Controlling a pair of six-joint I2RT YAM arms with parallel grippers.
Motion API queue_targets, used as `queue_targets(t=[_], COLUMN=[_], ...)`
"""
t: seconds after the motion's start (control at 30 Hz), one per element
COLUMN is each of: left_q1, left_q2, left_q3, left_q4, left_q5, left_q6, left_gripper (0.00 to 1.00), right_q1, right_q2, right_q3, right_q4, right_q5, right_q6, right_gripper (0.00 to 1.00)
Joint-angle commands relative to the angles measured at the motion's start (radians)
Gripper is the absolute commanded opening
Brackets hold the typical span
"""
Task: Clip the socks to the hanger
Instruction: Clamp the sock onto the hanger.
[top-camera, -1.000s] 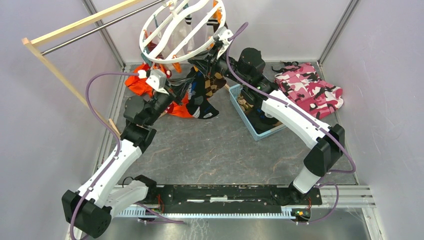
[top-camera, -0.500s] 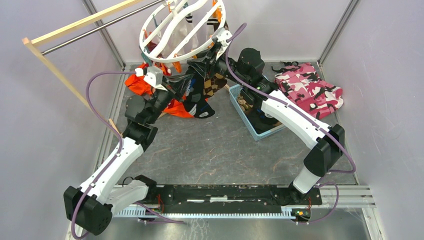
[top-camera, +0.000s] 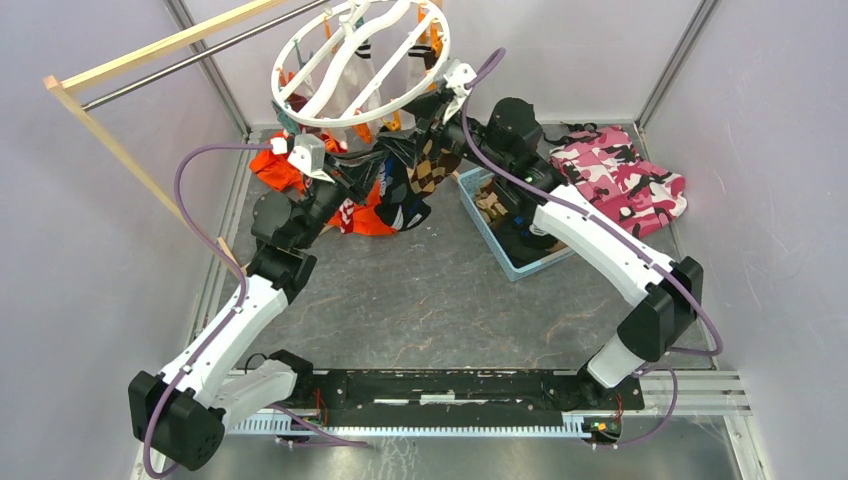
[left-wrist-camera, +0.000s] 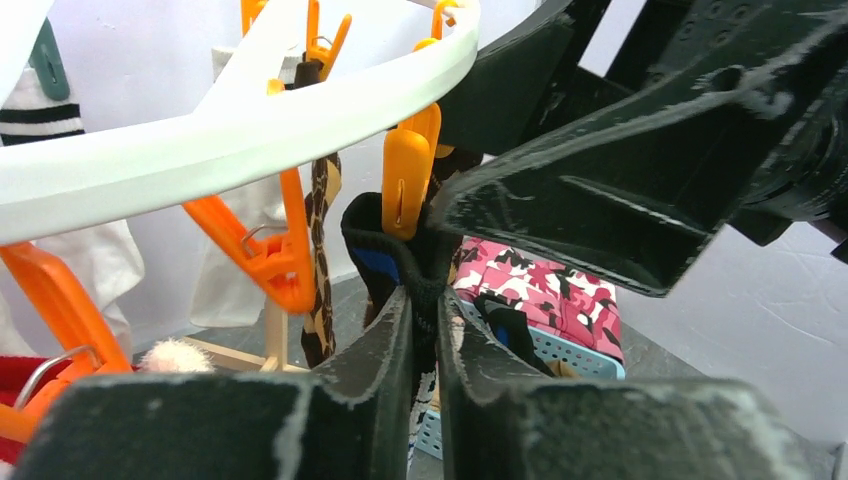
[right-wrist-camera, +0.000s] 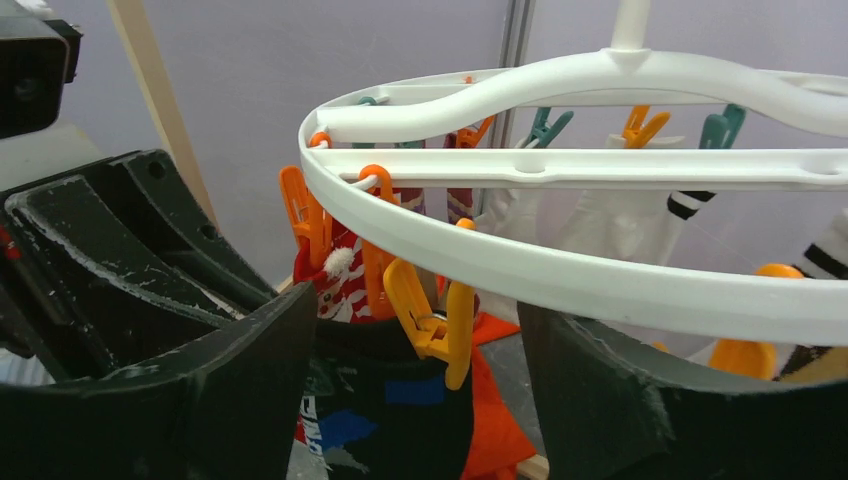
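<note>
The white round hanger hangs at the back, with several socks clipped to it. A black sock with blue patches hangs under its near rim, and an orange clip is closed on its cuff. My left gripper is shut on that sock's cuff, just below the clip. My right gripper stands open, its fingers on either side of the clip and not touching it. From above, the left gripper and right gripper meet under the ring. A brown argyle sock hangs beside them.
A blue basket holding more socks stands right of centre, under the right arm. A pink camouflage cloth lies at the back right. An orange garment lies under the hanger. A wooden rack with a metal bar stands at the left.
My right gripper has opened off the orange clip and drawn back a little to the right. The hanger has swung slightly left. The left gripper stays on the black sock.
</note>
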Motion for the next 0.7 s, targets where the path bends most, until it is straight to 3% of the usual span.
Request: queue_targets(t=[0.0,0.3,0.53,0.67], left_q1=[0.008,0.007,0.007,0.007], left_q2=[-0.006,-0.021,-0.084,-0.148], left_q3=[0.005,0.011,0.007,0.009], left_q4=[0.049,0.014,-0.115,-0.231], left_q5=[0.008,0.033,0.048,0.047], left_q6=[-0.042,-0.055,-0.02,0.023], left_gripper=[0.24,0.6,0.82,0.92], right_q1=[-0.026,-0.106,-0.238,-0.316], right_q2=[-0.098,-0.206,-0.277,-0.308], right_q3=[-0.035,-0.137,-0.238,-0.306], right_q4=[0.014,-0.057,-0.071,-0.117], right_q5=[-0.06,-0.232,-0.323,-0.291], right_q6=[-0.051,-0.163,-0.221,-0.28], right_gripper=[0.82,0.98,0.98,0.98])
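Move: The yellow-orange clip, already shut on the black sock, is just above the left fingers that still pinch it: about 3 cm ahead, 1 cm right and 4 cm up. An empty orange clip is some 4 cm ahead, 4 cm left and 3 cm up from the left hand. From the right hand, the sock basket lies roughly 26 cm right, 2 cm ahead and 40 cm below; the shut clip is about 3 cm left and 1 cm ahead at its height, the argyle sock around 6 cm ahead, 3 cm right and 9 cm below. The left hand spreads its fingers from nearly shut to almost fully open and lets go of the black sock just under its clip, staying nearly in place before easing back about 2 cm near the end. Meanwhile the right hand, its jaws already off the clip and opening the rest of the way, draws some 11 cm to the right away from the hanger, bowing back a couple of centimetres and then forward again, sinking slightly late on as its fingertips dip about 10 degrees towards the table. ##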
